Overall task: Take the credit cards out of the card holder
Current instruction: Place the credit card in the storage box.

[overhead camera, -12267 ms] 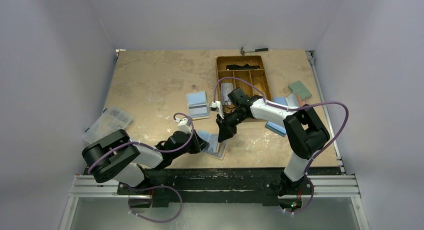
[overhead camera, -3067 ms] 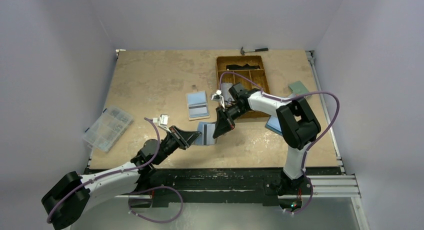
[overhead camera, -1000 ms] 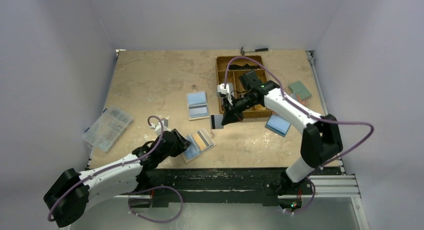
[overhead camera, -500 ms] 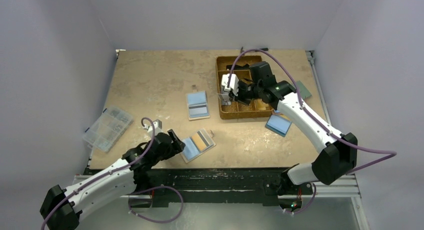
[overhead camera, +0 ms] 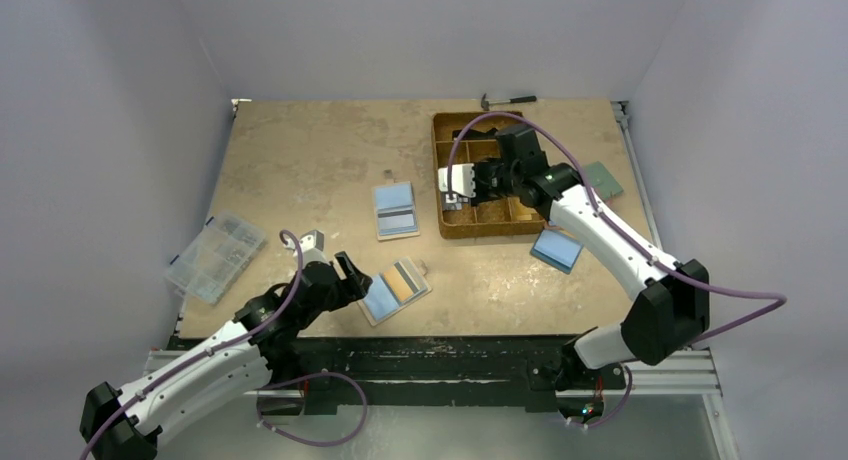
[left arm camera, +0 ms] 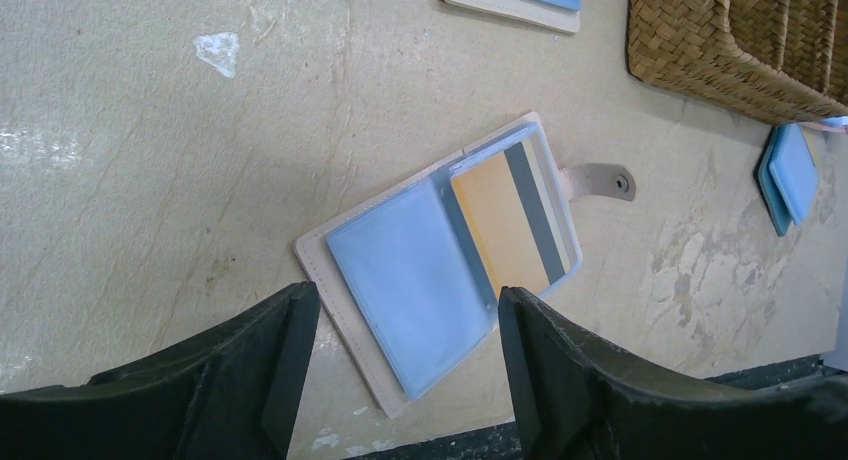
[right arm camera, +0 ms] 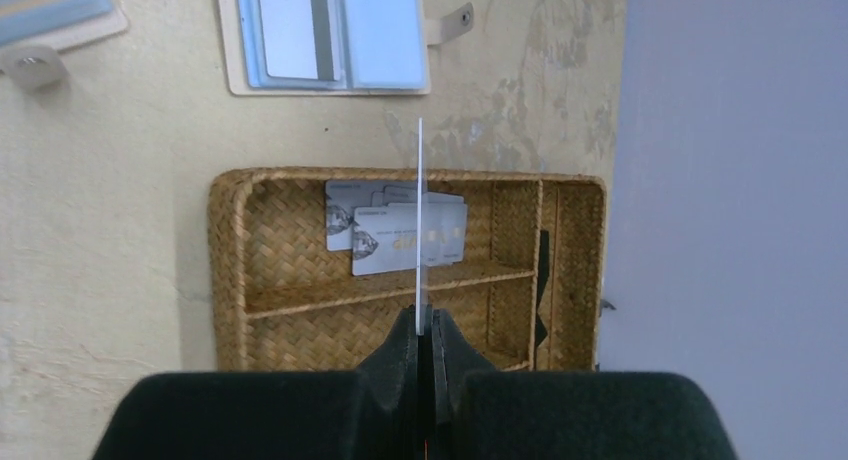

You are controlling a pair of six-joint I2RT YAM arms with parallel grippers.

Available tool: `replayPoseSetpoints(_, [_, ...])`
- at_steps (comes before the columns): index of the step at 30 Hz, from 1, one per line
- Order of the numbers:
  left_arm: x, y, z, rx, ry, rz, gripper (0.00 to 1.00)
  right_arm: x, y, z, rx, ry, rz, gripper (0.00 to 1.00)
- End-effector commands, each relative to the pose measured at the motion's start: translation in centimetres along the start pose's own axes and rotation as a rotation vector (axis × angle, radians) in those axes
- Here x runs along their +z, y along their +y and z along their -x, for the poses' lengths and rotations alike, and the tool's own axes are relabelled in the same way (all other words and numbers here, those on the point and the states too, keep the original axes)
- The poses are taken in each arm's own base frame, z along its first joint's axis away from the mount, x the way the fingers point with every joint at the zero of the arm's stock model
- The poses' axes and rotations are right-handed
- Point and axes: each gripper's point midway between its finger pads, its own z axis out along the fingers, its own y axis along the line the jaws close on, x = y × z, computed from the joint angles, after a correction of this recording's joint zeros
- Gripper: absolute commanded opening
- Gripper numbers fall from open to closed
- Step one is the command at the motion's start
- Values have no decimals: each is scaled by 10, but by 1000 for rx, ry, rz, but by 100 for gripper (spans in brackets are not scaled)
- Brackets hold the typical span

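The tan card holder (overhead camera: 397,290) (left arm camera: 345,270) lies open and flat near the table's front edge. Its left half is a light blue sleeve (left arm camera: 405,280). An orange credit card with a grey stripe (left arm camera: 510,225) sits in its right half. My left gripper (overhead camera: 350,278) (left arm camera: 405,365) is open, just short of the holder's near edge and touching nothing. My right gripper (overhead camera: 463,185) (right arm camera: 424,320) hangs above the woven tray (right arm camera: 230,280), shut on a white credit card (right arm camera: 419,215) seen edge-on. Greyish credit cards (right arm camera: 385,238) lie in the tray.
A second open card holder (overhead camera: 395,210) (right arm camera: 325,35) lies left of the tray (overhead camera: 445,230). A blue holder (overhead camera: 556,248) and a green one (overhead camera: 600,180) lie to the right. A clear organiser box (overhead camera: 215,255) is at the left edge and a hammer (overhead camera: 505,100) at the back.
My left gripper has opened and drawn back a little from the holder, which stays flat on the table. My right gripper has carried its card from the table's middle to above the tray.
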Motion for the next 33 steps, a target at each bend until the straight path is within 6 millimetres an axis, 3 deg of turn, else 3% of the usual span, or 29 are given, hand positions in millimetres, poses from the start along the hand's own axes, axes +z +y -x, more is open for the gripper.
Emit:
replayPoseSetpoints(1, [-6, -18, 19, 3, -55, -57, 70, 10, -18, -13, -142, 52, -40, 0])
replayPoseSetpoints(17, [-9, -18, 22, -4, -76, -69, 70, 51, -34, -56, -472, 229, 69, 0])
replayPoseSetpoints(25, [-9, -16, 23, 0, -83, -60, 71, 71, -39, -63, -511, 236, 81, 0])
replayPoseSetpoints(33, [-7, -16, 23, -6, -82, -55, 71, 91, -34, -82, -564, 284, 104, 0])
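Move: The silver card stack in the storage box's left compartment, where I'm taking the held card, lies about 11 cm ahead, 4 cm left and 20 cm below my right hand. At that low level, the middle compartment is also about 11 cm ahead but 3 cm right, and the upper card holder is 5 cm ahead and 17 cm left. From my left hand, the stack is about 27 cm ahead, 20 cm right and 6 cm lower. I carry the pinched card with my right hand forward and down together, some 8 to 9 cm each way, towards the silver stack in the left compartment; the descent slackens midway, then resumes. As I go I roll the wrist nearly 30 degrees so the fingers point more steeply down, and I keep them shut on the card. ##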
